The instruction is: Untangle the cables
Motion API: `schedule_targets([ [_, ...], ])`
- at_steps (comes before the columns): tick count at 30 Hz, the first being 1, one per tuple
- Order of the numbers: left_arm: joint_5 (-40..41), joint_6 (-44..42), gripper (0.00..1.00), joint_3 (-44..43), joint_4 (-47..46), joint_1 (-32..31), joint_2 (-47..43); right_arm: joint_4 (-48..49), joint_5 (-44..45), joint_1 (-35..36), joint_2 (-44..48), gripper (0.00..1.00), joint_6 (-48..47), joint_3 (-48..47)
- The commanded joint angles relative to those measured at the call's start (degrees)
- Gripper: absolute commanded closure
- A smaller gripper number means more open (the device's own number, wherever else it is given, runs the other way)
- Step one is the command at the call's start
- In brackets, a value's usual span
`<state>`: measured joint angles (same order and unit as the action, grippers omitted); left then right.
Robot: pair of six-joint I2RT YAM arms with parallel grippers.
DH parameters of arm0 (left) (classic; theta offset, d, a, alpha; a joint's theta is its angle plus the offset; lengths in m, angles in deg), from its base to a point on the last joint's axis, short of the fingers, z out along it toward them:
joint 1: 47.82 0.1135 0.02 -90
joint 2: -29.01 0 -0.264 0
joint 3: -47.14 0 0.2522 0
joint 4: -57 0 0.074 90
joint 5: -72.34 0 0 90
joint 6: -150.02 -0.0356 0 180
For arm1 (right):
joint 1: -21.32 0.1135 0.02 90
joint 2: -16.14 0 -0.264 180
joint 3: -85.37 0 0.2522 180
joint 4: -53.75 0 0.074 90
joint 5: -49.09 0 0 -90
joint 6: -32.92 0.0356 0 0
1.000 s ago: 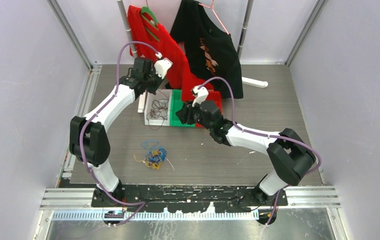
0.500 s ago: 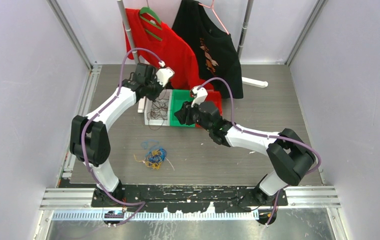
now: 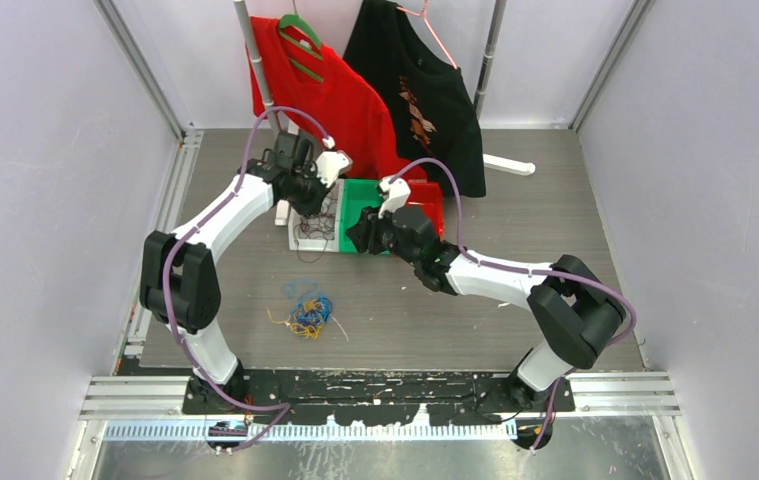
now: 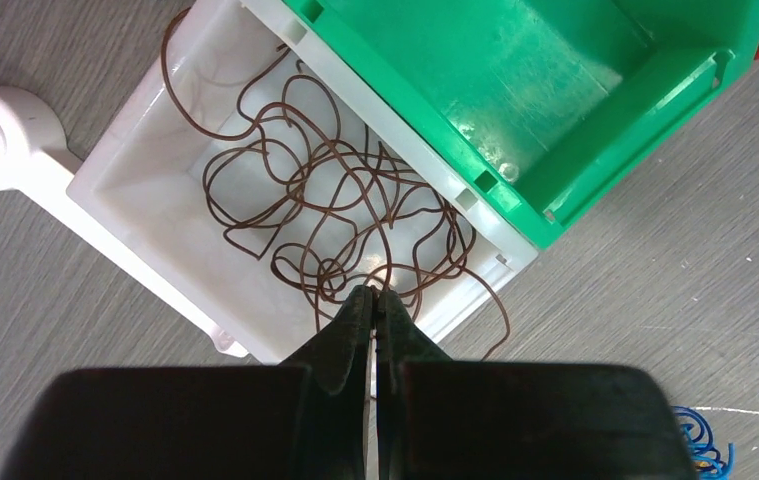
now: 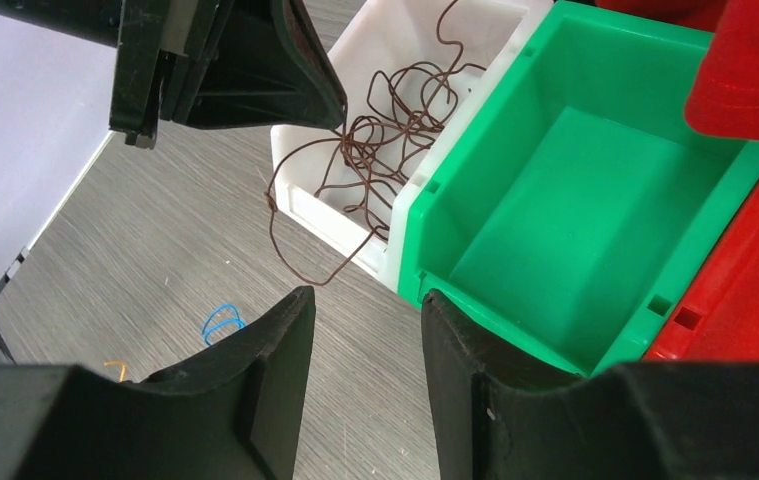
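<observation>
A clump of blue, yellow and orange cables lies on the table near the left arm's base. One brown cable is coiled loosely in a white bin, with a loop hanging over its near wall. My left gripper hangs over that bin, shut, with a strand of the brown cable at its tips. My right gripper is open and empty above the near part of the green bin. A small blue loop lies on the table near it.
White bin, green bin and red bin stand side by side at mid-table. A red shirt and a black shirt hang on a rack behind, and its white foot lies beside the white bin.
The left arm has moved down and toward the near side, bringing its shut gripper over the white bin. The right gripper has crept slightly left. The clump on the table has not moved.
</observation>
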<state>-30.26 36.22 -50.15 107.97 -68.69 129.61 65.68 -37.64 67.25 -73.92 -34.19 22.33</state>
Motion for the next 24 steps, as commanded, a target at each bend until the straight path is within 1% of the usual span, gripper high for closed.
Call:
schedule_targets([
  [1, 1.3, -2.5, 1.00, -2.0, 1.2, -0.6, -0.1, 3.3, 1.9, 0.3, 0.7, 0.51, 0.3, -0.3],
  [4, 3.4, -3.1, 1.00, -4.8, 2.9, -0.6, 3.4, 3.2, 2.6, 0.3, 1.0, 0.51, 0.0, -0.1],
  [7, 3.3, -3.0, 1.00, -7.7, 9.5, -0.3, 5.4, 2.9, 3.2, 0.3, 1.6, 0.51, -0.5, 0.3],
  [8, 2.0, -3.0, 1.00, -6.6, 9.6, 0.2, 4.2, 2.9, 3.1, 0.3, 1.9, 0.51, -0.6, 0.6],
  [12, -1.0, -2.1, 1.00, 0.3, 5.2, 1.0, -3.6, 3.1, 2.5, 0.2, 1.7, 0.51, -1.2, 0.9],
  [15, -3.4, -0.2, 1.00, 0.0, 7.1, 0.9, -6.8, 4.0, 2.8, 0.2, 1.4, 0.51, -0.5, 1.5],
  [18, -3.9, 0.9, 1.00, 0.2, 8.0, 0.6, -8.5, 4.4, 2.5, 0.3, 1.4, 0.51, 0.4, 1.9],
  [24, -5.0, 1.6, 1.00, 0.5, 11.5, 0.1, -9.0, 4.0, 3.7, 0.4, 3.1, 0.50, 0.2, 2.7],
])
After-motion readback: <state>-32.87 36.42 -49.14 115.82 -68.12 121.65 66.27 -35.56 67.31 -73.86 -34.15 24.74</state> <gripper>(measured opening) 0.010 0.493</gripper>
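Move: Under the left hand, whose shut fingers already hold brown cable above the white bin's front wall, the brown cable heap lies about 6 cm ahead and 11 cm lower. The green bin's middle is about 6 cm ahead and 12 cm to the right; the blue and yellow cables lie some 20 cm straight back. From the right hand, the brown heap lies about 12 cm ahead, 11 cm left and 13 cm down. Dipping about 2 cm over the white bin's front wall first, the left hand then draws back some 4 cm, away from the brown heap, and lifts between 5 and 6 cm from its lowest point, still pinching the cable. The right hand, half open and empty, sinks roughly 1.5 cm beside it. ##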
